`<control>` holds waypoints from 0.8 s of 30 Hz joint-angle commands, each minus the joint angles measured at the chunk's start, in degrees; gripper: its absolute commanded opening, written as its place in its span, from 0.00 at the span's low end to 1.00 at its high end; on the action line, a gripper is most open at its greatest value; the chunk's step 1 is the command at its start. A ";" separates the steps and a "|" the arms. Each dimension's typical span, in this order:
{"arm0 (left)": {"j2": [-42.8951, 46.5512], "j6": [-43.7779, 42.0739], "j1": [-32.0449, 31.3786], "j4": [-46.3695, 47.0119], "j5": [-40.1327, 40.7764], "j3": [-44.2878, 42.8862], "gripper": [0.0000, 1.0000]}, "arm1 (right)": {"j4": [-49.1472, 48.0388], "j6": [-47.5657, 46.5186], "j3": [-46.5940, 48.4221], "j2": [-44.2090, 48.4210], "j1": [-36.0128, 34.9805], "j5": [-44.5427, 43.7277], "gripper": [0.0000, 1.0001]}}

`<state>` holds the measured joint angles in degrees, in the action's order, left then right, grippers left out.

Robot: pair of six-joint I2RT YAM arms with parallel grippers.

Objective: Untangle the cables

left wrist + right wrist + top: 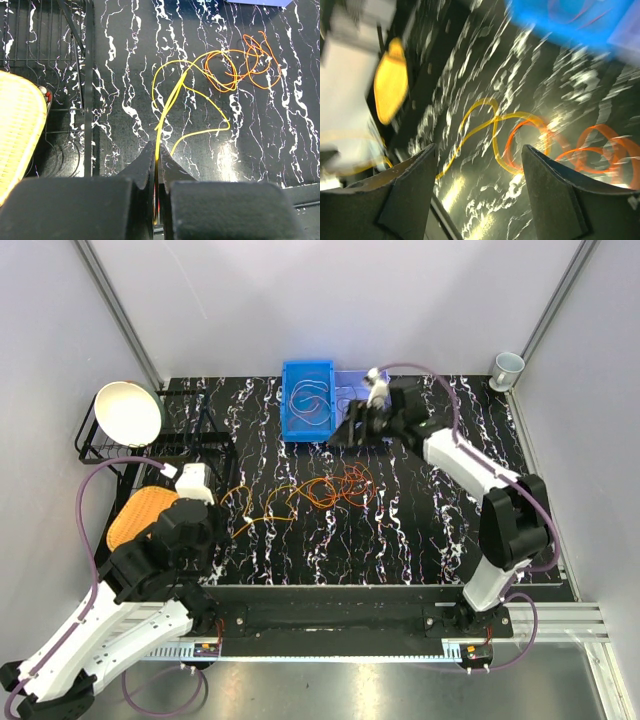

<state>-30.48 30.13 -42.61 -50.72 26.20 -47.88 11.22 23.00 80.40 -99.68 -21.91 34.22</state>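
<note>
The cables lie mid-table: a yellow cable (262,505) in loose loops, its right end wound into an orange tangle (345,485). My left gripper (222,520) is shut on the yellow cable (172,95), which runs up from between the closed jaws (158,155) to the orange tangle (245,65). More cables (308,400) lie coiled in a blue bin (288,425) at the back. My right gripper (345,432) hovers just right of that bin, open and holding nothing. Its view is blurred and shows the gripper (479,147) above the yellow cable (485,122) and orange loops (590,150).
A black dish rack (100,452) with a white bowl (128,412) stands at the back left, a yellow woven mat (138,515) in front of it. A light purple box (352,383) adjoins the blue bin. A cup (508,367) sits at the back right.
</note>
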 commanded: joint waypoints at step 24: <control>-5.29 3.53 4.11 -0.78 5.45 -1.17 0.00 | -3.49 0.72 -4.30 -6.31 -17.81 -18.48 0.69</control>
<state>-36.40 33.12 -38.76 -53.15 30.48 -47.88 4.60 21.06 70.94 -103.09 -38.70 17.65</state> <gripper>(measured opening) 0.008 0.698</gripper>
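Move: The spot where the yellow cable overlaps the orange cable is about 4 cm back, 7 cm left and 19 cm below the open right hand. The orange tangle's middle sits about 2 cm back and 1 cm left of that hand. Beyond, the blue bin is some 20 cm ahead and 8 cm left, the lavender bin 20 cm ahead and 4 cm right. From the left hand the overlap lies about 17 cm ahead, 19 cm right and 20 cm down. Touching nothing yet, the open right hand heads down for the yellow-orange overlap: it sweeps back about 12 cm and left, sinking, then comes forward again some 5 cm while still descending, its fingers tipping about 10 degrees steeper. The left hand keeps its pinch on the yellow cable and eases about 2 cm left and 2 cm down, turning slightly counter-clockwise. ##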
